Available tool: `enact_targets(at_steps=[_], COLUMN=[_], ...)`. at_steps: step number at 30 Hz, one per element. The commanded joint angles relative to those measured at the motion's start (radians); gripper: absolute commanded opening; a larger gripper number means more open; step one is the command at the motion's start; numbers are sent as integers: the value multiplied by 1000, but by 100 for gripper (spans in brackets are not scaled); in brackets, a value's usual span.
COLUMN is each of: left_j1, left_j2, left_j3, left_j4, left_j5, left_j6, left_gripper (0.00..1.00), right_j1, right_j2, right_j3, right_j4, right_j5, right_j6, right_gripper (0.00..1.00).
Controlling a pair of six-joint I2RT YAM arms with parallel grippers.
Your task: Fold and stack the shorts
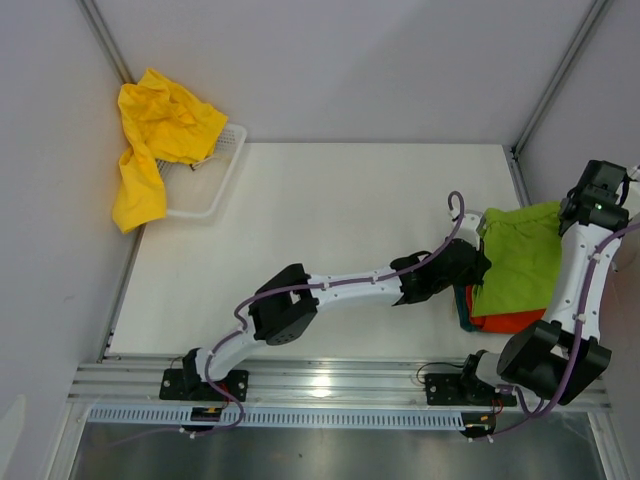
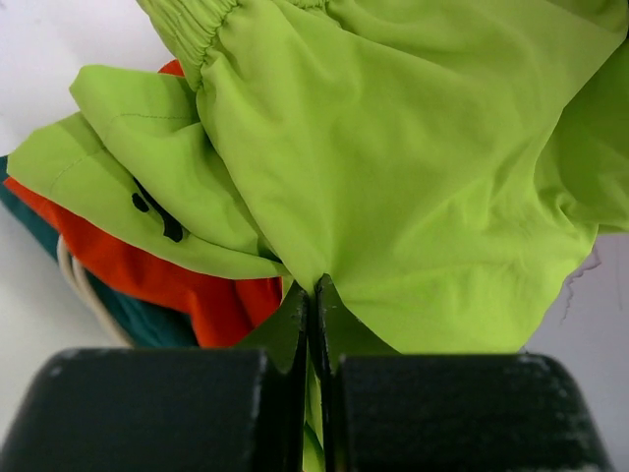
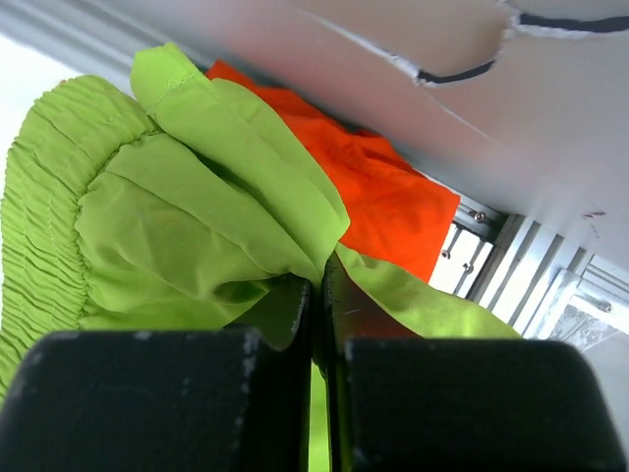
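Observation:
The lime green shorts point(image 1: 520, 258) are held up by both my grippers above a pile at the table's right edge, of orange-red shorts point(image 1: 505, 322) and dark teal shorts point(image 1: 466, 312). My left gripper point(image 1: 478, 262) is shut on the green cloth at the pile's left side; in the left wrist view the green fabric point(image 2: 413, 167) is pinched between the tips point(image 2: 315, 291), with orange-red point(image 2: 187, 285) and teal point(image 2: 147, 324) layers below. My right gripper point(image 1: 572, 212) is shut on the green cloth at the pile's right; its tips point(image 3: 319, 270) clamp a fold of green fabric point(image 3: 187, 226) with orange-red cloth point(image 3: 383, 197) behind. Yellow shorts point(image 1: 155, 140) hang over the basket.
A white plastic basket point(image 1: 212, 185) sits at the table's far left corner against the wall. Grey walls and metal frame posts point(image 1: 555, 75) close in the table. An aluminium rail point(image 1: 330, 385) runs along the near edge by the arm bases.

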Motion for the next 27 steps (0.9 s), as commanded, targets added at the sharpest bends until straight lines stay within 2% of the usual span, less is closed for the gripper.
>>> enact_targets(at_steps=[1,4,9,14,19,21,22,25,26,27], left_j1=[-16,-29,-26,-25,-3,-2,-2,-3,-3,-3], left_j2=[30,40,44,36,43,35,27,20,21,21], left_j3=[24,58,44,32,23,-25,-32,-63,-68,-71], left_j4=[101,79,72,66,9,41,50,63,67,61], left_j5=[21,-2,-8,-8,61,70,70,78,81,81], left_j6=[-17,6,1,-6,-127,-146,-144,-146,-148,-151], left_gripper=[0,0,0,1,9,18,18,25,29,43], right_j1=[-13,-16,-33,-46,-97,-126,-135,-158,-161,-161], right_j2=[-15,-25,-35,4,53,70,74,94,99,102], right_j3=[10,-52,-160,-198,-180,-171,-169,-155,-148,-146], right_j4=[74,92,163,198,210,218,223,232,235,230], right_j5=[101,163,128,106,51,-9,-15,-79,-90,-68], right_j6=[52,75,72,75,75,71,69,48,43,51], right_gripper=[0,0,0,0,3,12,13,19,32,48])
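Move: Both hands pinch the lime shorts over the orange-topped stack. The stack's middle lies about 8 cm to the left hand's right, roughly 3 cm back and 14 cm below; the teal shorts' showing edge is about 4 cm to that hand's left, 6 cm back and 15 cm below. For the right hand, the stack's middle is some 9 cm left, 4 cm back and 22 cm down, the teal edge about 21 cm left, 7 cm back and 23 cm down. Still pinching the lime shorts at first, both hands lower them onto the stack, the right by about 8 cm while drifting some 4 cm right, the left by about 5 cm. Late in the descent both grippers open partway and loosen their pinch on the cloth; the left wrist tips a little downward, and the right turns slightly clockwise. ##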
